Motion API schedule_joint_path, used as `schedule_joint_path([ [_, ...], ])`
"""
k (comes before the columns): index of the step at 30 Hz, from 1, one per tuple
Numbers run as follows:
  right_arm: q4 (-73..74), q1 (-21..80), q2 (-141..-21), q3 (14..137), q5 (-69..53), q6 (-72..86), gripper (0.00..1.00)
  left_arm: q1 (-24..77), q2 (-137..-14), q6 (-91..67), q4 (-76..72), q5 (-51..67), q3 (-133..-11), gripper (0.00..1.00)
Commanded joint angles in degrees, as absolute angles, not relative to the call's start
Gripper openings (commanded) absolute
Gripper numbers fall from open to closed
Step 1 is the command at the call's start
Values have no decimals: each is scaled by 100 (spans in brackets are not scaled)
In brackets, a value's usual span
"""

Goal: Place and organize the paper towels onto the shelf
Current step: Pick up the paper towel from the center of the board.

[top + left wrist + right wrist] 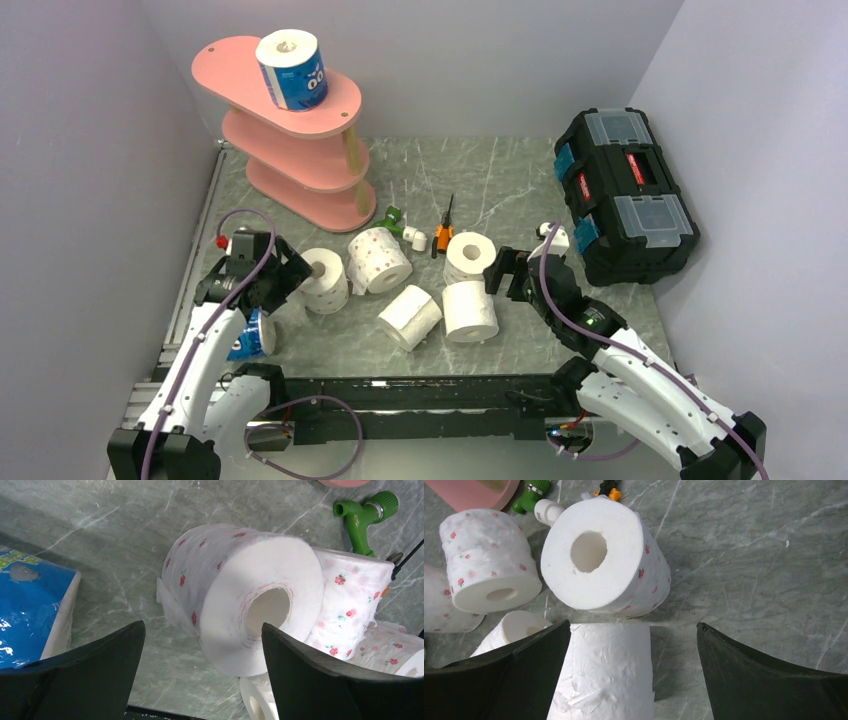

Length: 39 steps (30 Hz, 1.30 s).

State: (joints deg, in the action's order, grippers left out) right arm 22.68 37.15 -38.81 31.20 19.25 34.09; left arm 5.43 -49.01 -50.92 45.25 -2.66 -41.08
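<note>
The pink shelf (290,150) stands at the back left, with a blue-wrapped paper towel (293,70) on its top board. Several rolls lie on the table in front of it. My left gripper (290,275) (202,645) is open low over the table. A pink-dotted roll (245,595) stands on end just ahead, partly between the fingers. A second blue-wrapped roll (35,610) lies to its left. My right gripper (505,272) (634,645) is open beside a plain white roll (606,670), which sits close to its left finger. A dotted roll (604,560) lies beyond it.
A black toolbox (625,195) stands at the right edge of the table. An orange-handled screwdriver (444,228) and a green-and-white plastic tool (405,225) lie behind the rolls. More rolls (350,605) crowd the middle. Walls close in on the left, back and right.
</note>
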Motion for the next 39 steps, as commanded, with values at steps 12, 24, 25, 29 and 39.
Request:
schedule_joint_path([
  [12, 2118, 3709, -3911, 3125, 2047, 3441, 99, 520, -5241, -5288, 4138, -332, -3983, 82],
  [24, 2119, 3709, -3903, 3109, 2052, 3445, 99, 519, -5307, -5291, 4051, -336, -3886, 69],
  [25, 2127, 3709, -3902, 3111, 2048, 3445, 99, 519, -5316, -5291, 4047, -326, -3877, 67],
  [29, 2126, 3708, -3903, 3105, 2057, 3445, 99, 522, -5335, -5287, 4034, -326, -3875, 58],
  [39, 2109, 3707, -3936, 3103, 2056, 3445, 99, 519, -5285, -5300, 4082, -299, -3912, 31],
])
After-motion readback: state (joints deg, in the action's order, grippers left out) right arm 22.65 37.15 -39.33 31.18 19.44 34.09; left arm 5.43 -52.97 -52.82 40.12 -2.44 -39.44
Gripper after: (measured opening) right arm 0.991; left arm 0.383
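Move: The paper towel to be gripped, a flowered roll standing with its hole up, has its middle about 6 cm to the left hand's right, 3 cm ahead and 5 cm below. The blue pack lies some 9 cm left and 10 cm back of that hand, and another flowered roll lies about 20 cm right and 6 cm ahead, both roughly 7 cm lower. From the right hand the standing roll is about 40 cm left, level fore and aft, and 8 cm lower. The standing roll's near-left rim is taken between the left hand's fingers: the hand first sinks about 1.5 cm over it, then eases forward about 1 cm, with hardly any turn of the wrist. Meanwhile the fingers close from nearly wide open to under half, faster towards the end, and pinch the thick paper wall, one finger outside the roll and the other in its hole. ##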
